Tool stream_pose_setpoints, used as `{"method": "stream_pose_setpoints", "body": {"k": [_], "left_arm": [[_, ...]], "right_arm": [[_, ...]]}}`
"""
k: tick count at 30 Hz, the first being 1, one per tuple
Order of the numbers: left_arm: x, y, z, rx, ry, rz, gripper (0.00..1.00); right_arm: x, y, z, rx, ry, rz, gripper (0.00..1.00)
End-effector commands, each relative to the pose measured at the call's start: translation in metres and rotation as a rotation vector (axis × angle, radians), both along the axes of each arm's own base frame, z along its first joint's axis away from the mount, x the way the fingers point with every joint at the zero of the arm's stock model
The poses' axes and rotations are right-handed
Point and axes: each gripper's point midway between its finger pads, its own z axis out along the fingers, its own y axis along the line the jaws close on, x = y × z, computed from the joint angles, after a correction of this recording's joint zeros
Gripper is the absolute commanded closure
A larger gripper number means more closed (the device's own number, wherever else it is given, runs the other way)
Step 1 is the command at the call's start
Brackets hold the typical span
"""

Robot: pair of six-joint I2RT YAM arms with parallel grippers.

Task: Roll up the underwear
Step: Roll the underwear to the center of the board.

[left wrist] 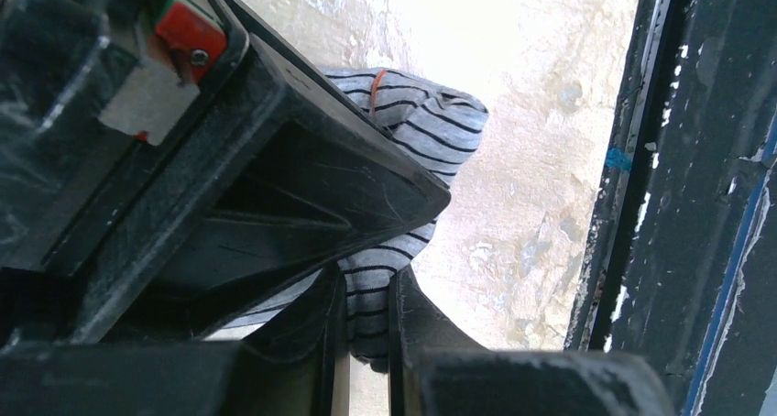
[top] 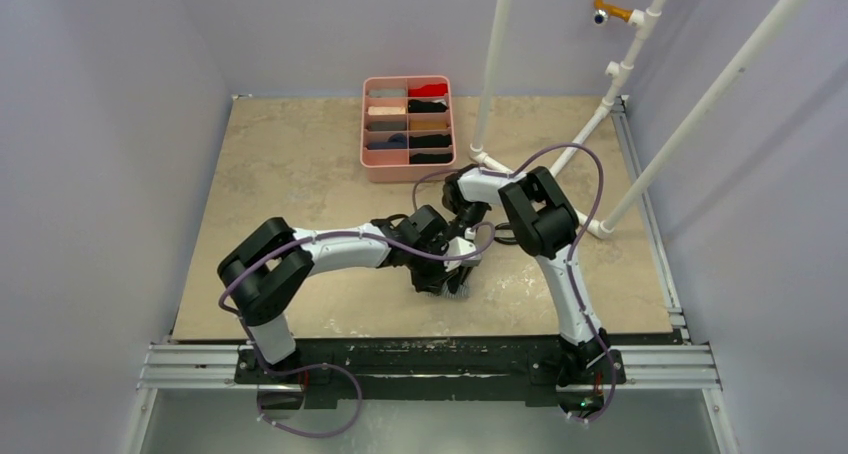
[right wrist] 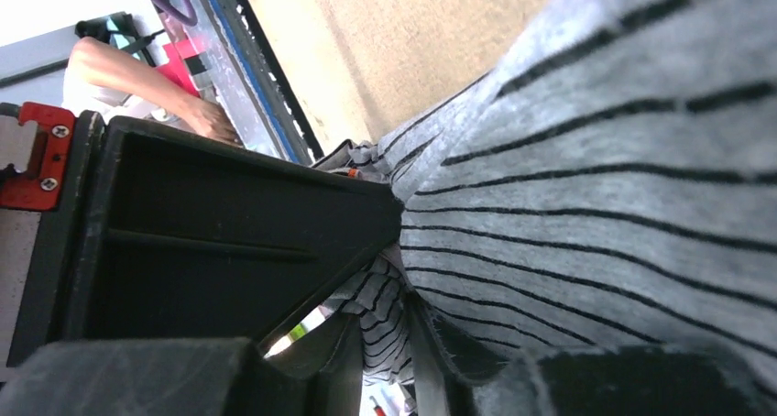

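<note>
The grey underwear [top: 457, 287] with fine black stripes and an orange-red edge is bunched near the table's front middle, between both grippers. My left gripper [top: 440, 277] reaches in from the left. In the left wrist view the left gripper [left wrist: 366, 315] has its jaws nearly together, pinching a fold of the striped underwear [left wrist: 431, 127] just above the table. My right gripper [top: 468, 254] comes down from behind. In the right wrist view the right gripper [right wrist: 385, 333] also has striped cloth between its narrow jaws, and the underwear [right wrist: 596, 205] fills most of that view.
A pink divided tray [top: 372, 164] holding several rolled garments stands at the back middle. White pipes [top: 490, 74] rise at the back right. The black front rail [left wrist: 660, 205] runs close beside the cloth. A person's arm [right wrist: 137, 86] shows beyond the table edge.
</note>
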Motion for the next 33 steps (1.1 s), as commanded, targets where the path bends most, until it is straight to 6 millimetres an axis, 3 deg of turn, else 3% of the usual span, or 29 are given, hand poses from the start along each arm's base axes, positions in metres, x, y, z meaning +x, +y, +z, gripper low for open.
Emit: {"method": "stream_pose_setpoints", "body": {"k": [1, 8, 19, 33], "left_arm": [[-0.005, 0.000, -0.021, 0.045, 0.042, -0.008, 1.00], [-0.004, 0.007, -0.029, 0.099, 0.065, 0.010, 1.00], [-0.002, 0.013, -0.031, 0.127, 0.061, 0.023, 1.00], [0.003, 0.016, -0.035, 0.150, 0.064, 0.044, 1.00]], "right_arm": [[0.051, -0.012, -0.068, 0.031, -0.350, 0.133, 0.72], [0.058, -0.017, -0.052, 0.070, -0.347, 0.073, 0.61], [0.078, -0.027, -0.027, 0.126, -0.372, -0.016, 0.59], [0.080, -0.043, -0.007, 0.205, -0.337, -0.079, 0.59]]}}
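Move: I hold the left end of the underwear's near roll in my left hand; the underwear's middle lies about 4 cm to the right and 2 cm ahead, some 1 cm lower. From my right hand, whose fingers are at the same roll, that middle is about 2 cm ahead and 1 cm left, also 1 cm lower. The black pliers lie roughly 9 cm ahead and 14 cm right of this hand; the pink box's middle is around 33 cm ahead and 10 cm left. My right fingers open further around the cloth layers, and I draw that hand about 5 cm forward and to the right, away from the near roll, its wrist turning some 10 degrees so the fingers point more to the left. My left hand keeps the roll pinched and follows at table level, first right and then forward too, about 2.5 cm in all. ##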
